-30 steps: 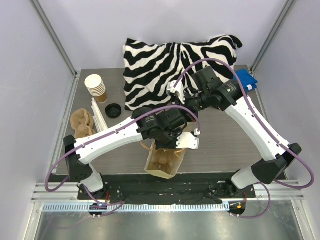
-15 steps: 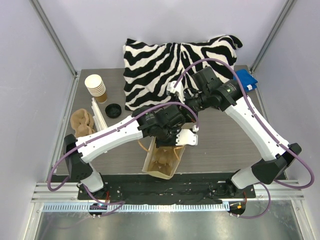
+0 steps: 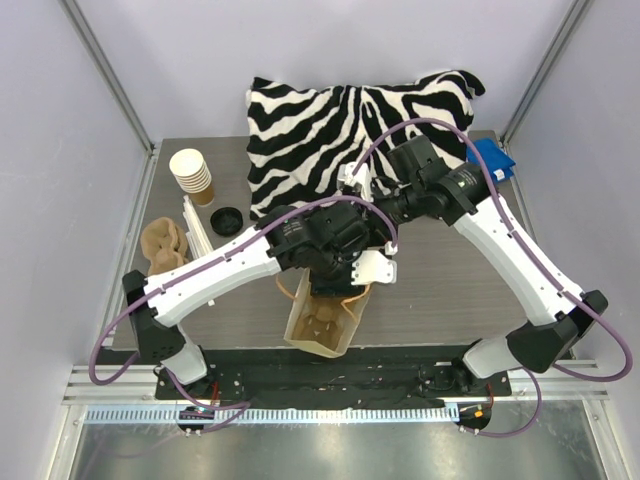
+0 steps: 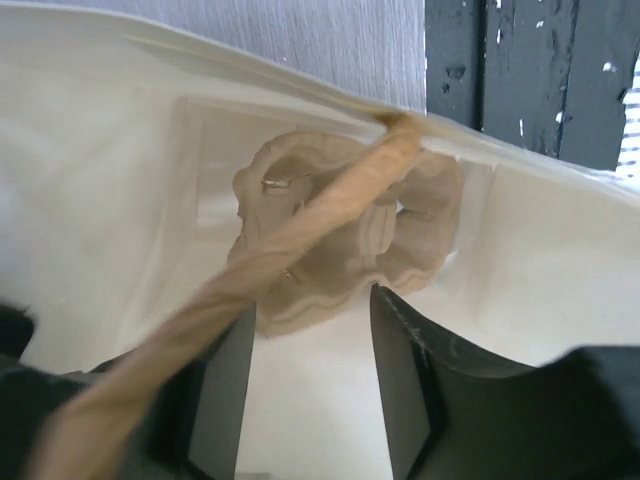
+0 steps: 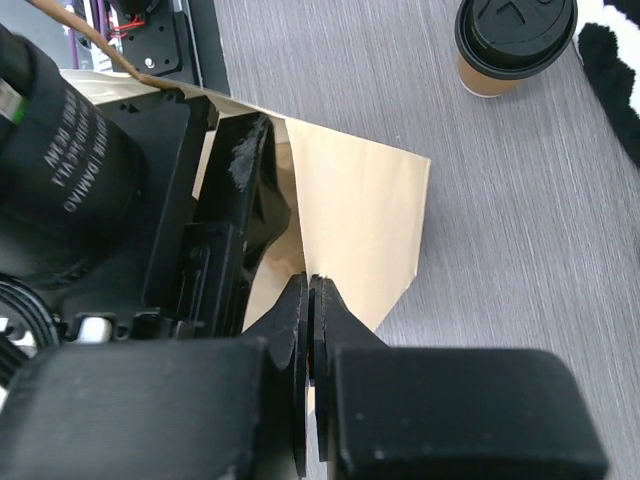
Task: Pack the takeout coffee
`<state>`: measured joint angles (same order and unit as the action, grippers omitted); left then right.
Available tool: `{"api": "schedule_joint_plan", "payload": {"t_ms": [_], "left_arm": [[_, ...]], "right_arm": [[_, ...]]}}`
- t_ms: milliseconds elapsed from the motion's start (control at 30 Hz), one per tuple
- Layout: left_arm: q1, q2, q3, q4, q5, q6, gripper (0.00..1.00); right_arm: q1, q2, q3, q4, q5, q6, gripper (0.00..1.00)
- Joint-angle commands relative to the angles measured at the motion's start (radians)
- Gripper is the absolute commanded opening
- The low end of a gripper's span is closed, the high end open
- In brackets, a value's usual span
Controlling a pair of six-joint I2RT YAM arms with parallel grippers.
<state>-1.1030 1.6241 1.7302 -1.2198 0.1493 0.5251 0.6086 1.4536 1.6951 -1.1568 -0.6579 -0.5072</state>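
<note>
The takeout coffee [image 5: 515,40], a small brown cup with a black lid, stands upright on the table beside the zebra cloth [image 5: 612,70]; in the top view the arms hide it. The paper bag [image 3: 318,335] stands upright near the front edge. My right gripper [image 5: 310,290] is shut on the bag's rim [image 5: 360,200]. My left gripper [image 4: 310,380] is at the bag's mouth, open, with nothing between its fingers [image 4: 400,380]. A brown pulp cup carrier [image 4: 350,240] lies deep inside the bag, and the twisted paper handle [image 4: 300,290] crosses in front of it.
A stack of unlidded cups [image 3: 191,172], a loose black lid [image 3: 226,220], white sticks [image 3: 197,235] and another pulp carrier [image 3: 165,245] sit at the left. The zebra cloth [image 3: 350,120] covers the back, with a blue object [image 3: 493,160] at the right.
My left gripper's jaws have opened and the wrist has pulled back a little from the bag's mouth. The right gripper still holds the rim.
</note>
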Motion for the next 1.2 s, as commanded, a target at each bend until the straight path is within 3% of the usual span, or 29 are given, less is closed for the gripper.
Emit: {"api": "schedule_joint_plan", "payload": {"t_ms": [0, 167, 667, 733, 900, 1167], "left_arm": [[-0.009, -0.053, 0.081, 0.057, -0.014, -0.028, 0.57], [-0.055, -0.073, 0.111, 0.072, -0.060, -0.031, 0.69], [-0.075, -0.184, 0.115, 0.192, -0.070, -0.036, 0.70], [-0.075, -0.188, 0.129, 0.206, -0.080, -0.053, 0.74], [-0.074, -0.156, 0.273, 0.141, -0.094, -0.083, 0.77], [-0.035, -0.208, 0.357, 0.184, -0.136, -0.141, 0.87]], "right_arm": [[0.016, -0.035, -0.015, 0.017, -0.011, 0.001, 0.01], [0.016, -0.033, -0.017, 0.016, -0.012, 0.007, 0.01], [0.016, -0.044, -0.032, 0.011, 0.015, -0.007, 0.01], [0.016, -0.048, -0.035, 0.005, 0.041, -0.010, 0.01], [0.008, -0.114, -0.118, 0.032, 0.079, 0.048, 0.01], [-0.052, -0.176, -0.170, 0.063, 0.136, 0.078, 0.01]]}}
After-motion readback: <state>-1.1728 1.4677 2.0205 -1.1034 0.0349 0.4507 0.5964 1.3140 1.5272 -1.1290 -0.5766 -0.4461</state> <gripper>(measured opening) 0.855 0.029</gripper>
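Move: The cup carrier lies loose at the bottom of the paper bag, some 15 cm below my left hand and about 2 cm back of it. The bag's rim, pinched by my right hand, is about 9 cm to the right, 4 cm ahead and 7 cm up; the lidded coffee cup stands some 20 cm ahead, 9 cm left and 17 cm lower. From my right hand, the carrier is about 9 cm left, 6 cm back and 22 cm down. I draw my left hand about 17 cm up out of the bag, away from the carrier, easing slightly right as its fingers spread wider and swing up some 30 degrees to point more to the right. My right hand keeps its pinch on the bag's rim and, late on, shifts a little right, down and back. ##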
